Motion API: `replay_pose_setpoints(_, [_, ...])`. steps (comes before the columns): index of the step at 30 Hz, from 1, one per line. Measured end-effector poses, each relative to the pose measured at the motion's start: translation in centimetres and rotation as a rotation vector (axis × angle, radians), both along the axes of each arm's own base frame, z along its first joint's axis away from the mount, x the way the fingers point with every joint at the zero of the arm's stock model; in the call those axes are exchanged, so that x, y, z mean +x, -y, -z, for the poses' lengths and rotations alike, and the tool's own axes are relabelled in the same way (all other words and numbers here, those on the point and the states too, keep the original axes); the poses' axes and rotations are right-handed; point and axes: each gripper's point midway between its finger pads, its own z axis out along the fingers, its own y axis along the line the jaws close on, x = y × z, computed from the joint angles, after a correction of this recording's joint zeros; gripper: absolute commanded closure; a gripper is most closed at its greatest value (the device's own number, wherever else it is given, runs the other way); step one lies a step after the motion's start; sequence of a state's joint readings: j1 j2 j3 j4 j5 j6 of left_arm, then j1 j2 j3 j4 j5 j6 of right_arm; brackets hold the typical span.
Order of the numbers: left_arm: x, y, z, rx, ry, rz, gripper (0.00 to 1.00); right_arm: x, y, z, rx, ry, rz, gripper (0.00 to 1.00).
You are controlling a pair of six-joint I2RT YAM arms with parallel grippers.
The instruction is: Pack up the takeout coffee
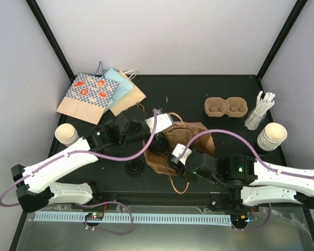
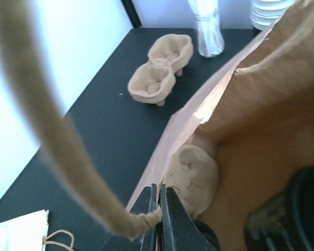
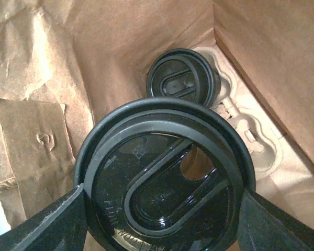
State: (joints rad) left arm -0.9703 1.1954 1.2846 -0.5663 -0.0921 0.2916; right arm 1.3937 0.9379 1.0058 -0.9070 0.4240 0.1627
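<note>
The brown paper bag (image 1: 191,137) stands open in the middle of the table. My left gripper (image 1: 158,140) (image 2: 158,203) is shut on the bag's rim where its cord handle (image 2: 68,157) is attached. My right gripper (image 1: 179,153) (image 3: 165,209) reaches into the bag, its fingers closed on either side of a cup's black lid (image 3: 165,180); the cup below is hidden. Deeper in the bag, a tan pulp carrier (image 3: 254,138) (image 2: 194,172) holds another black-lidded cup (image 3: 182,83). A second, empty carrier (image 1: 226,107) (image 2: 159,68) sits at the back right.
A stack of cream cups (image 1: 272,136) and a glass of stir sticks (image 1: 259,112) stand at the right. A stack of cups is at the left, and a loose black lid (image 1: 134,167) lies near the front. Patterned paper bags (image 1: 94,94) lie at the back left.
</note>
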Motion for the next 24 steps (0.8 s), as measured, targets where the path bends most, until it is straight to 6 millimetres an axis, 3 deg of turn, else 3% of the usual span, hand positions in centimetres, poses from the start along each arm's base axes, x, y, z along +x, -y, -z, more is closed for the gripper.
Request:
replay_pose_setpoints(4, [-2.8,0.0,0.9,0.001,0.009,0.046,0.98,-0.1,-0.4,-0.1,-0.030,0.058,-0.034,0.47])
replay_pose_setpoints(8, [-4.2,-0.6,0.8,-0.016,0.018,0.047,0.99,-0.5,-1.3,0.1,-0.088,0.146,-0.101,0.47])
replay_pose_setpoints(16, [-4.7,-2.4,0.9,-0.031,0.043,-0.002,0.98,-1.4,-2.8,3.8,-0.243,0.286,-0.279,0.47])
replay_pose_setpoints(20, [-4.9,-3.0,0.8,-0.042,0.047,-0.018,0.99,-2.5,-3.9,3.5,-0.235,0.343,-0.360,0.47])
replay_pose_setpoints(24, [-5.3,-3.1,1.0,-0.040,0.046,-0.011,0.98,-2.1,-4.0,3.0,-0.247,0.396,-0.358,0.48])
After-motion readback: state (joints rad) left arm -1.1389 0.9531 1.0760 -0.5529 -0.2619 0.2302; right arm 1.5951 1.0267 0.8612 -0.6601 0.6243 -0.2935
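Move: The carrier's empty place, down inside the tilted paper bag, lies about 13 cm ahead of the right hand, 1 cm to its right and 20 cm below. The cup already in the carrier stands some 11 cm ahead, 8 cm to its left and 16 cm lower. From the left hand, still on the bag's rim, that empty place is about 3 cm ahead, 10 cm to the right and 26 cm down. The lidded cup, still gripped in the right hand inside the bag's mouth, is carried about 4 cm left, some 3 cm down and a little back towards the carrier, while that wrist rolls roughly 30 degrees counter-clockwise about its fingers. The left hand keeps its pinch on the rim and handle and draws them 5 cm back and, later, 3 cm left. ##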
